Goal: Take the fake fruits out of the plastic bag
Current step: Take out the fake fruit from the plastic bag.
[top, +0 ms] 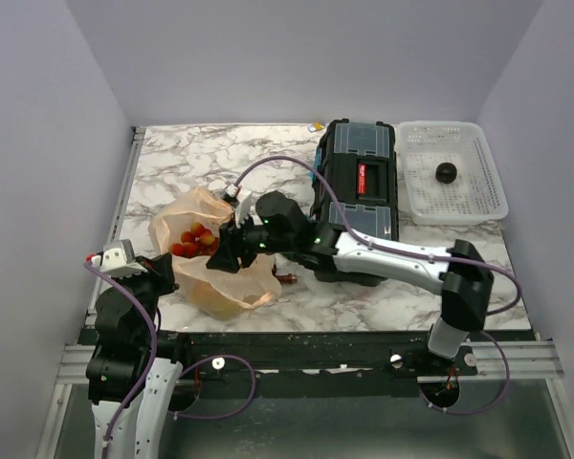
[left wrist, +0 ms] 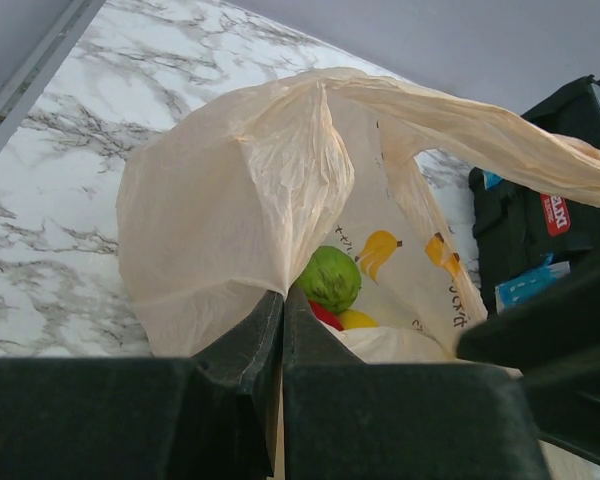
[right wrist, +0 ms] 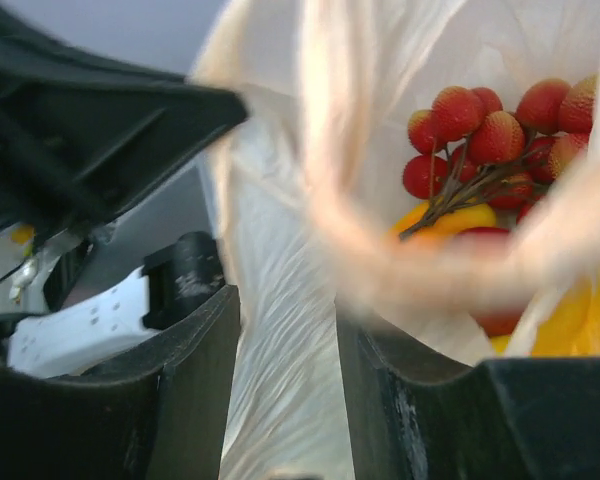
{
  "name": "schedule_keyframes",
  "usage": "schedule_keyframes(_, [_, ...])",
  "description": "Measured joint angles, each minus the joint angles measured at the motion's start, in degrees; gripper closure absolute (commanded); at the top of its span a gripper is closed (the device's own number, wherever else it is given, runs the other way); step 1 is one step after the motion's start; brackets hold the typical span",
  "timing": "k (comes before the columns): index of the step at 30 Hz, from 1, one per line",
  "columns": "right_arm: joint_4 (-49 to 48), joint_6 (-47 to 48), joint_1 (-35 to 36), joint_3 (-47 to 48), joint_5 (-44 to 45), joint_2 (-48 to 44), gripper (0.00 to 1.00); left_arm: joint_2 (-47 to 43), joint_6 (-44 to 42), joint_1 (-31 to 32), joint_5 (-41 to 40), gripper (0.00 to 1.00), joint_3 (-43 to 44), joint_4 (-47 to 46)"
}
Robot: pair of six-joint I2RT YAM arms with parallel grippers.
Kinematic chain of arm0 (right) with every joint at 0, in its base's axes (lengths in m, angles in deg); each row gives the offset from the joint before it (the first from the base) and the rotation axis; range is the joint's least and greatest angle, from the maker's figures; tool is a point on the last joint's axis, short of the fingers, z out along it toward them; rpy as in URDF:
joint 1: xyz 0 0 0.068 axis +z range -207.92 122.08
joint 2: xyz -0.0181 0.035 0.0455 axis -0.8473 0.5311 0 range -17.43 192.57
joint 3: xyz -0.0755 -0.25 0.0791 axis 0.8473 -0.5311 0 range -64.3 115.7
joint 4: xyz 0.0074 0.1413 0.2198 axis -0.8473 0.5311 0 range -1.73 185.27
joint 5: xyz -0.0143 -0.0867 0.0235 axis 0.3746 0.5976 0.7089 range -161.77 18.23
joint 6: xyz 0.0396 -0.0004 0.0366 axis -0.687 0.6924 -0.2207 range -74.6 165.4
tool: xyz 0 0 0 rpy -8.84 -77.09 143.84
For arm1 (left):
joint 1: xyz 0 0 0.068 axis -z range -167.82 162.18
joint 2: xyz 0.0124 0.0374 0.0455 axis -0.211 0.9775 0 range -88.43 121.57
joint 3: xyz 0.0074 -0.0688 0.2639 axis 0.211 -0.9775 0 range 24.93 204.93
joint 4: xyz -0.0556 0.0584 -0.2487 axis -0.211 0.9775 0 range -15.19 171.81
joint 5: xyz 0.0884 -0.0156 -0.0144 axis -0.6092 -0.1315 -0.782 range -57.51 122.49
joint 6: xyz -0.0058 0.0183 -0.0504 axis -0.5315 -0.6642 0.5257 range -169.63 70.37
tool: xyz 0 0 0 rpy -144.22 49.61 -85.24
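The peach-orange plastic bag (top: 213,277) lies at the near left of the marble table, its mouth held open. Inside it I see a cluster of small red berries (top: 194,239), also in the right wrist view (right wrist: 480,135), with orange-yellow pieces (right wrist: 450,220) under them. The left wrist view shows a green ball (left wrist: 330,278), a red piece (left wrist: 325,315) and a yellow piece (left wrist: 358,320) inside the bag (left wrist: 230,200). My left gripper (left wrist: 282,298) is shut on the bag's near-left rim (top: 169,271). My right gripper (right wrist: 285,310) is part open around bag film at the right rim (top: 228,251). A dark ball (top: 446,172) lies in the white basket.
A black toolbox (top: 359,196) stands right of the bag, under my right arm. The white perforated basket (top: 478,206) sits at the far right. A brown metal tap (top: 287,279) lies on the table by the bag's right side. Grey walls enclose the table.
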Motion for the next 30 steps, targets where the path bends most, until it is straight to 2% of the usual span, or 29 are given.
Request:
schedule_keyframes(5, [3.2, -1.5, 0.1, 9.4, 5.9, 11.7, 0.54, -0.3, -0.9, 0.0, 2.6, 1.00, -0.2, -0.5])
schedule_keyframes(11, [9.4, -1.7, -0.3, 19.2, 13.5, 17.7, 0.35, -2.1, -2.4, 0.0, 7.7, 1.00, -0.7, -1.6])
schedule_keyframes(16, [14.3, 0.9, -0.7, 26.4, 15.9, 21.8, 0.22, -2.3, -2.7, 0.0, 9.4, 1.00, -0.8, -2.0])
schedule_keyframes(25, [19.2, 6.6, -0.9, 25.3, 14.1, 25.3, 0.02, -0.7, -2.7, 0.0, 9.5, 1.00, -0.8, -2.1])
schedule_keyframes(30, [19.5, 8.2, -0.4, 25.1, 13.9, 27.2, 0.00, 2.4, -2.7, 0.0, 9.5, 1.00, -0.8, -2.1])
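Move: The red apple inside the open plastic bag lies about 8 cm ahead of the right hand, 7 cm to its left and roughly 18 cm below. The lychee bunch is some 5 cm farther left than the apple and 2 cm farther out, the green fruit about 4 cm beyond it, straight out, at much the same depth. From the left hand, the apple is about 8 cm ahead, 5 cm right and 17 cm down. Bring the half-open right gripper forward about 9 cm, dipping and working some 5 cm left over the bag's mouth, then sink it into the bag towards the red apple, 13 cm lower in all. Tip its fingers down some 25 degrees and spread them wide. Keep the left fingers pinched on the bag's rim, shifting it about 3 cm right with a slight clockwise turn. ##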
